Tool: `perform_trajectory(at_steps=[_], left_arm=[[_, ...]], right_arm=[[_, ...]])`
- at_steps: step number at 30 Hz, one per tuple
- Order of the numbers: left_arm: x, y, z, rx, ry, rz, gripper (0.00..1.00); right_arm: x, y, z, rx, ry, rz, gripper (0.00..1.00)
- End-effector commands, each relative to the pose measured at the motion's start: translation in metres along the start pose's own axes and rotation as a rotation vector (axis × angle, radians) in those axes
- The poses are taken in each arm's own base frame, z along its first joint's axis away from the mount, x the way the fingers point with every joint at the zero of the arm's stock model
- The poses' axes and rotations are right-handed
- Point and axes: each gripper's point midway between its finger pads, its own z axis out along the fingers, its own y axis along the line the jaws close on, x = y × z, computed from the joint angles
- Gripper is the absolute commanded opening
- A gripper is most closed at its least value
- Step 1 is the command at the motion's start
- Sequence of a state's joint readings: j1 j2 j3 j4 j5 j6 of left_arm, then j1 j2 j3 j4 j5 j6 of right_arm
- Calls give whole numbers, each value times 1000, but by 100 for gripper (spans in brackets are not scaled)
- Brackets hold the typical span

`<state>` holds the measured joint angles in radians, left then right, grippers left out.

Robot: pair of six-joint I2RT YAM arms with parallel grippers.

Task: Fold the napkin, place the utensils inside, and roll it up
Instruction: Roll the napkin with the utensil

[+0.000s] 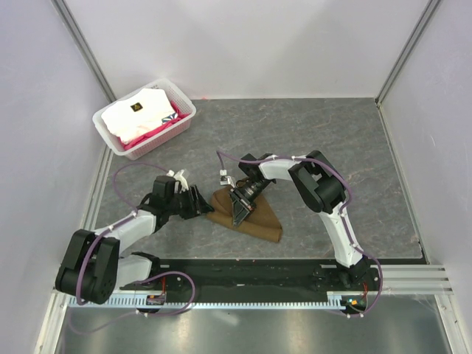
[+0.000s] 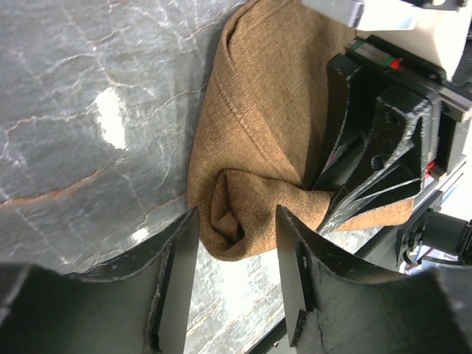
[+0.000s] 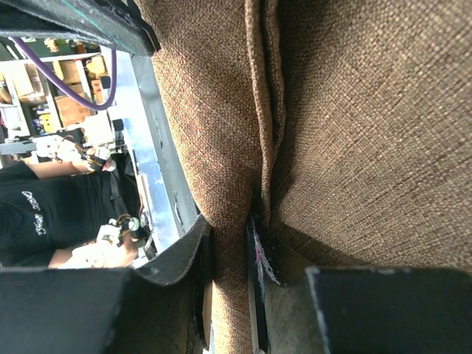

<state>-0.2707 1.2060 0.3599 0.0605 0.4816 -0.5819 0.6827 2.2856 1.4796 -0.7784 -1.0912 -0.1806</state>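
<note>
The brown napkin (image 1: 254,220) lies folded on the grey table, near the front middle. My right gripper (image 1: 240,214) comes down on its middle. In the right wrist view it (image 3: 230,247) is shut on a raised fold of the napkin (image 3: 354,110). My left gripper (image 1: 203,205) is at the napkin's left end. In the left wrist view it (image 2: 236,221) is open, its fingers (image 2: 177,265) either side of the curled end of the napkin (image 2: 265,110), with the right gripper (image 2: 376,162) just beyond. The utensils are hidden.
A white basket (image 1: 184,110) holding folded white and pink cloths stands at the back left by the wall. Pale walls close in the table on three sides. A black rail (image 1: 251,273) with the arm bases runs along the near edge.
</note>
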Motion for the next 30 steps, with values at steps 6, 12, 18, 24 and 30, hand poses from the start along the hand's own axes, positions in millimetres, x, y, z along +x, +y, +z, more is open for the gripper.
perform_trajectory(at_steps=[6, 12, 18, 24, 30], left_arm=[[-13, -18, 8, 72, -24, 80, 40], [-10, -10, 17, 36, 5, 66, 2], [-11, 7, 20, -80, 41, 16, 2], [-3, 12, 30, -101, 137, -9, 2], [-5, 12, 35, -100, 160, -18, 2]], right_arm=[[18, -45, 5, 127, 68, 3, 18], [13, -43, 2, 138, 59, -14, 22], [-11, -36, -16, 266, -11, -69, 37], [-52, -17, -57, 485, -182, -187, 54], [-71, 11, -90, 709, -367, -380, 62]])
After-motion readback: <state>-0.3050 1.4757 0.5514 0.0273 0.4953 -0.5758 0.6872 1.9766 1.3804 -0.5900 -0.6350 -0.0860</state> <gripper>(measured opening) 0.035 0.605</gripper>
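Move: The rolled napkin's left end lies just beyond the left fingertips, about 2 cm to their right and 2 cm below. From that hand, the right gripper is roughly 10 cm to the right and 3 cm back. The right fingers already pinch the roll's near edge. From them, the roll's right end is some 12 cm to the right and 4 cm back, and the unrolled part's middle is about 5 cm forward and 5 cm right. The left fingers shut on the roll's left end after easing about 1 cm down and right, then keep their pinch and draw it nearly 3 cm forward. The right hand first keeps its hold on the near edge, then opens, lets go and swings some 6 cm forward and 3 cm up over the napkin, its wrist uncurling about 30 degrees so the fingers point more steeply down. ##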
